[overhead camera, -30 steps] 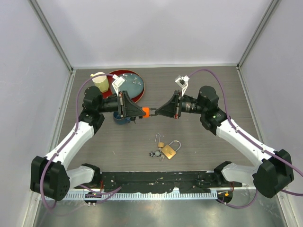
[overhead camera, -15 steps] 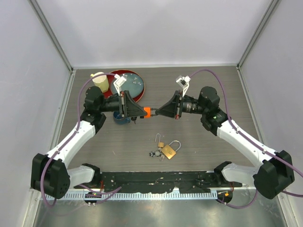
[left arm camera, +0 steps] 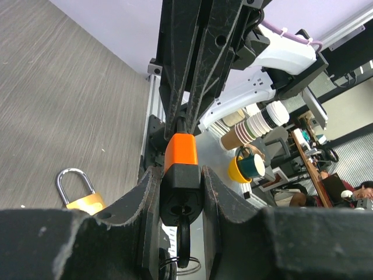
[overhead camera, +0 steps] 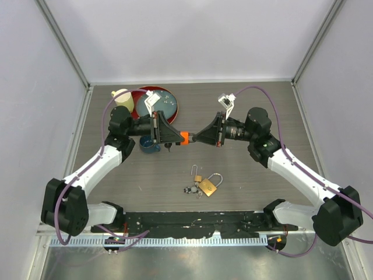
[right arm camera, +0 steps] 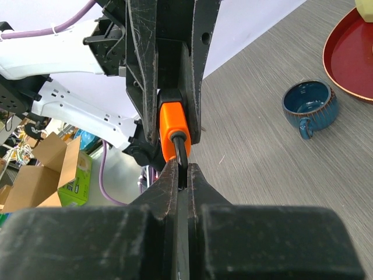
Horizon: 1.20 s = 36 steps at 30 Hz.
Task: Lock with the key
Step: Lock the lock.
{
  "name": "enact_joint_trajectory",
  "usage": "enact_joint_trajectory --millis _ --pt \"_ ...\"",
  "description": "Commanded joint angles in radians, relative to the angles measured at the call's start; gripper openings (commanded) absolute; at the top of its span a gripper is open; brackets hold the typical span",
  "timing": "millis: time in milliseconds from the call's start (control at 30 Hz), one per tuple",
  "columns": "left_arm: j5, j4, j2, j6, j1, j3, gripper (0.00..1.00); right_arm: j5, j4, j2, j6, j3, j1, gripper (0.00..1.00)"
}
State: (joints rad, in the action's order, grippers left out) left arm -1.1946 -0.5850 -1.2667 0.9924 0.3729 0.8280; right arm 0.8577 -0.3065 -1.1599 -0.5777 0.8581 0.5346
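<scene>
An orange padlock (overhead camera: 184, 137) with a black base hangs in the air between both arms. My left gripper (overhead camera: 176, 139) is shut on the padlock's body (left arm camera: 180, 160), one finger on each side. A black key (left arm camera: 183, 242) sticks out of the keyhole in the base, with a wire ring on it. My right gripper (overhead camera: 192, 139) comes from the opposite side and is shut on the padlock's dark shackle (right arm camera: 182, 153). In the right wrist view the orange body (right arm camera: 172, 129) sits between the left gripper's fingers (right arm camera: 143, 76).
A brass padlock (overhead camera: 208, 185) with a bunch of keys (overhead camera: 190, 189) lies on the table below the grippers, also seen as the brass padlock (left arm camera: 78, 195). A blue cup (overhead camera: 148, 146), a red plate (overhead camera: 174, 108) and a cream cup (overhead camera: 123, 99) stand at the back left.
The held padlock and the left gripper have shifted slightly to the right. The left arm has moved forward with it. Both grips are unchanged.
</scene>
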Motion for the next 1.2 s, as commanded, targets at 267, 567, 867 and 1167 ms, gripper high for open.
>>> enact_joint_trajectory --millis 267,567,867,1167 --pt "0.075 -0.179 -0.085 0.042 0.153 0.051 0.00 -0.045 -0.007 -0.006 0.024 0.042 0.084 0.01" --pt "0.176 0.198 0.018 -0.227 0.126 0.057 0.00 -0.265 0.125 0.107 0.102 0.058 0.044 0.12" --pt "0.202 0.071 0.032 -0.147 0.083 -0.003 0.00 -0.453 0.199 0.246 0.162 0.045 0.007 0.91" --pt "0.233 0.022 0.050 -0.132 0.083 -0.013 0.00 -0.419 0.192 0.252 0.104 0.042 -0.062 1.00"
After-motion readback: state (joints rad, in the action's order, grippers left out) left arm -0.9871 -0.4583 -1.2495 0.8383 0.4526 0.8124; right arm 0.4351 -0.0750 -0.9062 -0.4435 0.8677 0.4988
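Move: The orange lock is in my left fingers. Its shackle, pinched by my right fingers, lies about 5 cm to the right of my left hand, level with it; the blue mug is some 16 cm ahead, 14 cm left and 27 below. From my right hand the orange lock's body is about 3 cm to the left. Below that hand by some 29 cm lie the small brass lock, 2 cm right and 2 back, and the brass padlock, 7 cm right and 5 back. With the lock body still gripped, my left hand presses about 2 cm to the right against the shackle my right fingers pinch, both hands sinking slightly and the right giving a little. Then I open my right fingers wide, let go of the shackle and draw away right, up and a little forward, some 6 cm sideways, turning about 25 degrees clockwise; my left hand keeps the lock. ##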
